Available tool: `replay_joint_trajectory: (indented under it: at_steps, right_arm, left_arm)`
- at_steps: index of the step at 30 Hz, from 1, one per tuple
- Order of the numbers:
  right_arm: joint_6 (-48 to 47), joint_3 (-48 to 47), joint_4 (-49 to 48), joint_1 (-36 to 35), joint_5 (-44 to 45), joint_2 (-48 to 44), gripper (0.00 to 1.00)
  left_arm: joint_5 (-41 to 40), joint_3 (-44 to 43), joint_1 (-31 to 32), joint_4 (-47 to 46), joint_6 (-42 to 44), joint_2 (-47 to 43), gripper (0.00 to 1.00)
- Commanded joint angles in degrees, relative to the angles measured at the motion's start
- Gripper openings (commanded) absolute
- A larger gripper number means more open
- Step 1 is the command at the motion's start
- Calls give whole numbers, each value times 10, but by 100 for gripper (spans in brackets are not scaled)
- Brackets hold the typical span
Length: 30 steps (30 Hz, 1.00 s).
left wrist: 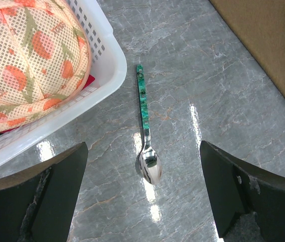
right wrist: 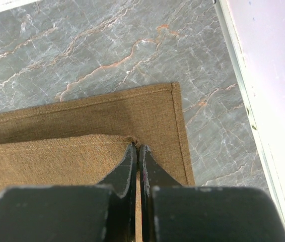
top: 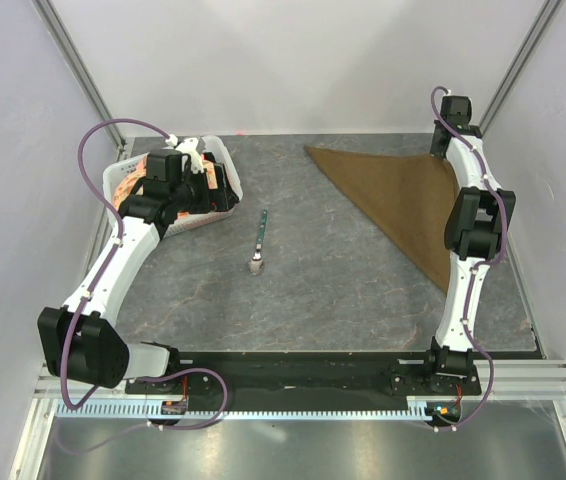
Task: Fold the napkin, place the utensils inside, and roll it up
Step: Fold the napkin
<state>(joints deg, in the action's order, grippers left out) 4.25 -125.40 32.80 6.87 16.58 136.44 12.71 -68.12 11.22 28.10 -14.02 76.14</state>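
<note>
The brown napkin (top: 403,200) lies at the back right of the table, folded over into a triangle. My right gripper (top: 439,152) is at its far right corner, shut on the corner of the upper layer (right wrist: 82,151), which sits a little inside the lower layer's edge (right wrist: 152,106). In the right wrist view the gripper (right wrist: 137,147) has its jaws pressed together on the cloth. The utensil, a spoon with a teal handle (top: 260,243), lies on the bare table left of centre. My left gripper (top: 215,185) hovers open above it, with the spoon (left wrist: 145,121) between and ahead of its wide-apart fingers.
A white plastic basket (top: 123,175) stands at the back left, just left of the spoon, with orange-patterned mesh fabric (left wrist: 26,60) in it. Its corner (left wrist: 110,75) is close to the spoon's handle. The enclosure's right wall (right wrist: 263,75) runs just beyond the napkin's edge.
</note>
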Motion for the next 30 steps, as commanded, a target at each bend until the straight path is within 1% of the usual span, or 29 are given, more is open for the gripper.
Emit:
replay_joint_trajectory:
  at_steps: [1, 9, 25, 26, 27, 28, 30]
  right_arm:
    - [8, 1, -41, 5, 7, -57, 0]
    - [3, -34, -40, 6, 7, -42, 0]
    - [5, -89, -47, 13, 1, 49, 0]
    - [7, -90, -46, 13, 2, 51, 4]
    - [8, -89, -46, 13, 2, 53, 14]
    - [9, -87, -46, 14, 1, 52, 39]
    - [9, -80, -46, 14, 1, 46, 68]
  left_arm:
    - [15, -3, -3, -23, -7, 3, 100]
    - [15, -2, -3, -22, -7, 3, 100]
    - [15, -3, -3, -21, -7, 17, 100]
    - [18, -3, -3, -21, -7, 18, 100]
    - [18, -3, -3, -20, -7, 20, 100]
    - [19, -3, -3, -19, -7, 22, 100]
    - [20, -4, -3, -19, -7, 23, 100]
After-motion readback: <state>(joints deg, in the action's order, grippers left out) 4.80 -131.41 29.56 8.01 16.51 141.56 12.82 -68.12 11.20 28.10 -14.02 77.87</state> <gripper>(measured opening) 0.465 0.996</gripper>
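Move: The right hand already grips the napkin's folded-over corner. The bottom layer's far-right corner, its target, lies some 4 cm ahead, 4 cm to the right and about 3 cm below. The table's right rail is about 9 cm to this hand's right, level with it, and the back rail roughly 12 cm straight ahead, both some 4 cm lower. From the idle left hand, that same far-right corner is about 27 cm ahead, 68 cm right and 14 cm down. Raise the right gripper about 3 cm with the folded-over corner still pinched, tipping the fingers up slightly while easing forward towards the bottom layer's far-right corner. Carry on to nearly 3 cm forward, drifting a little right, then drop quickly back to about the starting height and open the fingers roughly halfway to let the cloth go. ##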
